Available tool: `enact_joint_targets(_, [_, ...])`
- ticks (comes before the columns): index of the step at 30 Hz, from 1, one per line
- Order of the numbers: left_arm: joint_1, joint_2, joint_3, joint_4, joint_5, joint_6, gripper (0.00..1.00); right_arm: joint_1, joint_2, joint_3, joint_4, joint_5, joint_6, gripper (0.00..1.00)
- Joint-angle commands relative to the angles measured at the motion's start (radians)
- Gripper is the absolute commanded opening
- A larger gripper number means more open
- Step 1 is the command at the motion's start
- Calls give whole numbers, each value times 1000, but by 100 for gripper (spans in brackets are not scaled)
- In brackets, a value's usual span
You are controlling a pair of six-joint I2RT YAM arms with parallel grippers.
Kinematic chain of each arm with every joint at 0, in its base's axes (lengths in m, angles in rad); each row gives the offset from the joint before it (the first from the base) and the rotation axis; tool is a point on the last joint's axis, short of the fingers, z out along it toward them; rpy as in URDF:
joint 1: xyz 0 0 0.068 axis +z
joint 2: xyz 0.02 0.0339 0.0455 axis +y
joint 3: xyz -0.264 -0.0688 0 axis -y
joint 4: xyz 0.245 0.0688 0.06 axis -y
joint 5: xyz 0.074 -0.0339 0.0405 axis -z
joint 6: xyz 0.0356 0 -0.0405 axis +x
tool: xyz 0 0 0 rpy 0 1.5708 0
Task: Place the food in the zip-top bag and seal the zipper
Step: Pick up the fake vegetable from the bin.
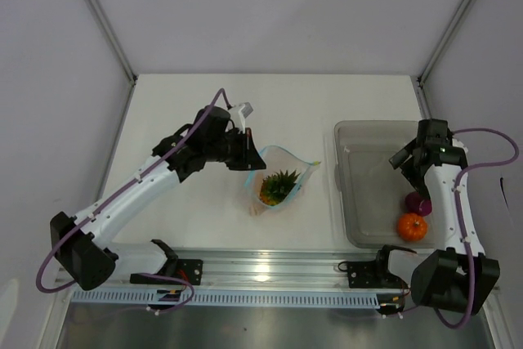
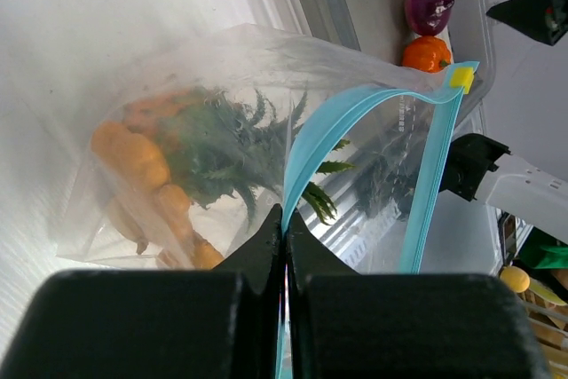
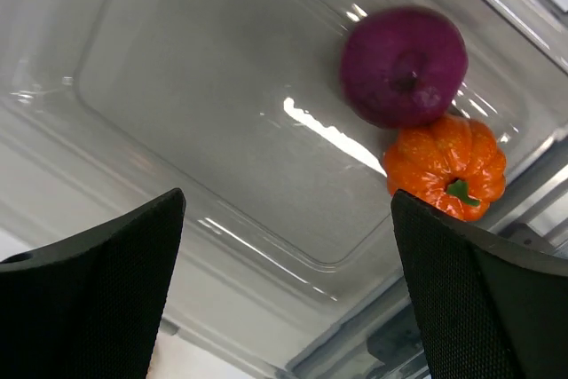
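Observation:
The clear zip-top bag (image 1: 282,187) stands in the middle of the table with its mouth open. Inside it are the pineapple (image 2: 222,144) and lumpy orange pieces (image 2: 133,153). My left gripper (image 2: 286,219) is shut on the teal zipper (image 2: 311,144) at the bag's left edge and holds it up. A yellow slider (image 2: 461,77) sits at the zipper's far end. In the grey bin (image 1: 340,171) lie a purple round food (image 3: 404,64) and an orange pumpkin-like one (image 3: 446,166). My right gripper (image 3: 286,197) hangs open over the bin, with nothing between its fingers.
The bin (image 3: 222,86) takes up the right side of the table, its two foods in the near right corner (image 1: 413,217). An aluminium rail (image 1: 270,271) runs along the near edge. White walls close in the back and both sides.

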Motion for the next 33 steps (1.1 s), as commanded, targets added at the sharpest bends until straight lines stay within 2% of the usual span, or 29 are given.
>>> enact_joint_targets(1, [-8, -4, -6, 36, 32, 17, 1, -40, 6, -44, 36, -7, 17, 98])
enact_joint_targets(4, [-9, -11, -10, 38, 30, 11, 1, -81, 5, -107, 74, -7, 33, 98])
enact_joint_targets(11, [-13, -16, -29, 39, 26, 11, 1, -158, 10, -214, 117, 117, 121, 99])
enact_joint_targets(16, [-16, -10, -37, 42, 35, 13, 1, -186, 40, -269, 197, 122, 137, 99])
enact_joint_targets(33, [-16, -8, -27, 41, 35, 17, 1, -224, 184, -322, 370, 108, 106, 96])
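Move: Below the open right hand, in the bin, lies the purple onion (the fake vegetable), about 14 cm down, 9 cm to the right and 3 cm back. The orange pepper sits at the same depth, roughly 10 cm back and 7 cm right. The bin's right wall stands some 5 cm to the right of the onion. From the left hand, the onion is about 47 cm right, 2 cm back and 21 cm down. Sinking about 10 cm into the bin, the right hand also shifts some 6 cm right towards the onion; it draws back 4 cm at first, then eases forward about 2 cm while still going down. The wrist turns clockwise some 20 degrees, and the fingers stay wide open, coming down with the onion between their lines, just beyond the tips; no touch can be seen. ##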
